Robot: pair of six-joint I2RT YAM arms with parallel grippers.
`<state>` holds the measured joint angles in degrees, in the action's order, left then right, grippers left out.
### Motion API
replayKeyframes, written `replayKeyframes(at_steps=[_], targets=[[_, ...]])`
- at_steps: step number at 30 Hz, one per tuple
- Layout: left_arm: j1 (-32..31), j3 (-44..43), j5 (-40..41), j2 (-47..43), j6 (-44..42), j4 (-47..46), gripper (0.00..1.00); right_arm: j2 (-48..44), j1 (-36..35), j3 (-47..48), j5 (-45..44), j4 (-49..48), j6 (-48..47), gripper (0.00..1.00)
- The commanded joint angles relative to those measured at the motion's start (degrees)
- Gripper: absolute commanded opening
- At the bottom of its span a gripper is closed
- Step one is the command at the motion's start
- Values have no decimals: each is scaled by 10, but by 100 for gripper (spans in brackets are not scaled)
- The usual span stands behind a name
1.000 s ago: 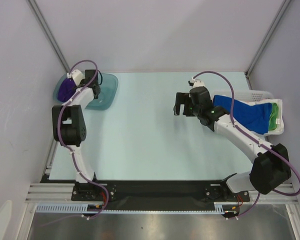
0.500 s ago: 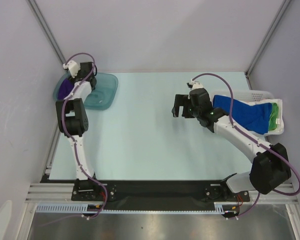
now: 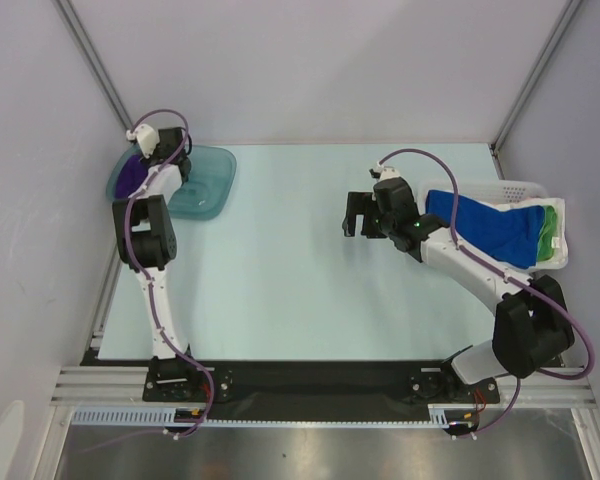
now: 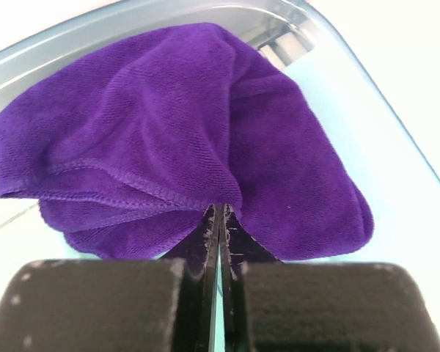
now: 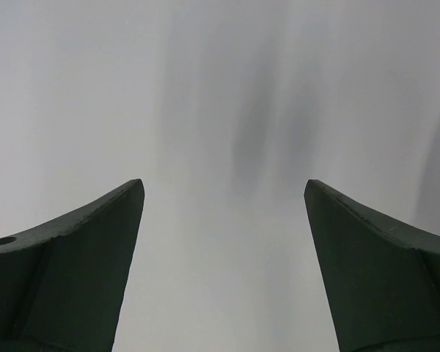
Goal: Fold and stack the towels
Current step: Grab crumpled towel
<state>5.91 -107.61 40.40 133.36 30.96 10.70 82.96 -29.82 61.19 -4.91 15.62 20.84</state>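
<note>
The dark purple towel [image 4: 176, 125] lies crumpled in the translucent teal tub [image 3: 208, 188] at the back left; from above it shows as a purple patch [image 3: 130, 178]. My left gripper [image 4: 220, 209] reaches down into the tub, its jaws shut, the tips pinching the towel's near hem where the folds run together. The royal blue towel [image 3: 485, 228] and the green towel [image 3: 550, 232] lie bunched in the white basket [image 3: 525, 187] at the right. My right gripper [image 3: 356, 215] hovers left of the basket, open and empty; its wrist view shows only blank grey beyond the fingertips [image 5: 132, 194].
The pale blue table [image 3: 300, 290] is boxed in by grey walls at the left, back and right. The tub sits against the left wall, the basket against the right one. The arm bases stand on the black rail at the near edge.
My left gripper went from open to shut on the purple towel's hem after the arm stretched out over the tub. The right gripper dipped slightly and stayed open.
</note>
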Motion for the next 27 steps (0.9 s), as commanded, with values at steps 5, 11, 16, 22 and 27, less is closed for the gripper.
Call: replayKeyframes(at_steps=[5, 11, 16, 22, 27], targets=[[2, 68, -41, -88, 0, -88, 0, 7, 0, 17, -3, -12, -4, 95], [0, 168, -47, -146, 0, -156, 18, 6, -1, 19, 0, -6, -5, 95], [2, 94, -38, -98, 15, -94, 42, 8, -1, 20, 0, -8, -7, 95], [2, 20, -24, -37, 77, 5, 41, 19, -1, 25, 3, -7, -9, 95], [2, -2, -9, -18, 110, 40, 45, 27, -1, 26, 4, -8, -8, 95]])
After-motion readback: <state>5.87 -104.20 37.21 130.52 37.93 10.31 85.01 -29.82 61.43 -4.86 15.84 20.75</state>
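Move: The purple towel lies crumpled at the left end of the blue tub, its middle about 4 cm to the left of my shut left fingers, 1 cm ahead and 2 cm below. My tips are over its near right-hand edge. The tub's middle is some 6 cm to my left hand's right, about level fore and aft and 3 cm down. From my idle right hand the towel is roughly 47 cm left, 8 cm ahead and 12 cm lower. With my left fingers still shut at the purple towel's edge, I draw back about 3 cm and slightly right. Then I open them to a bit under half, lift some 5 cm while coming forward again, and sink nearly as far, so the parted tips point down and left at the same edge for another try. ##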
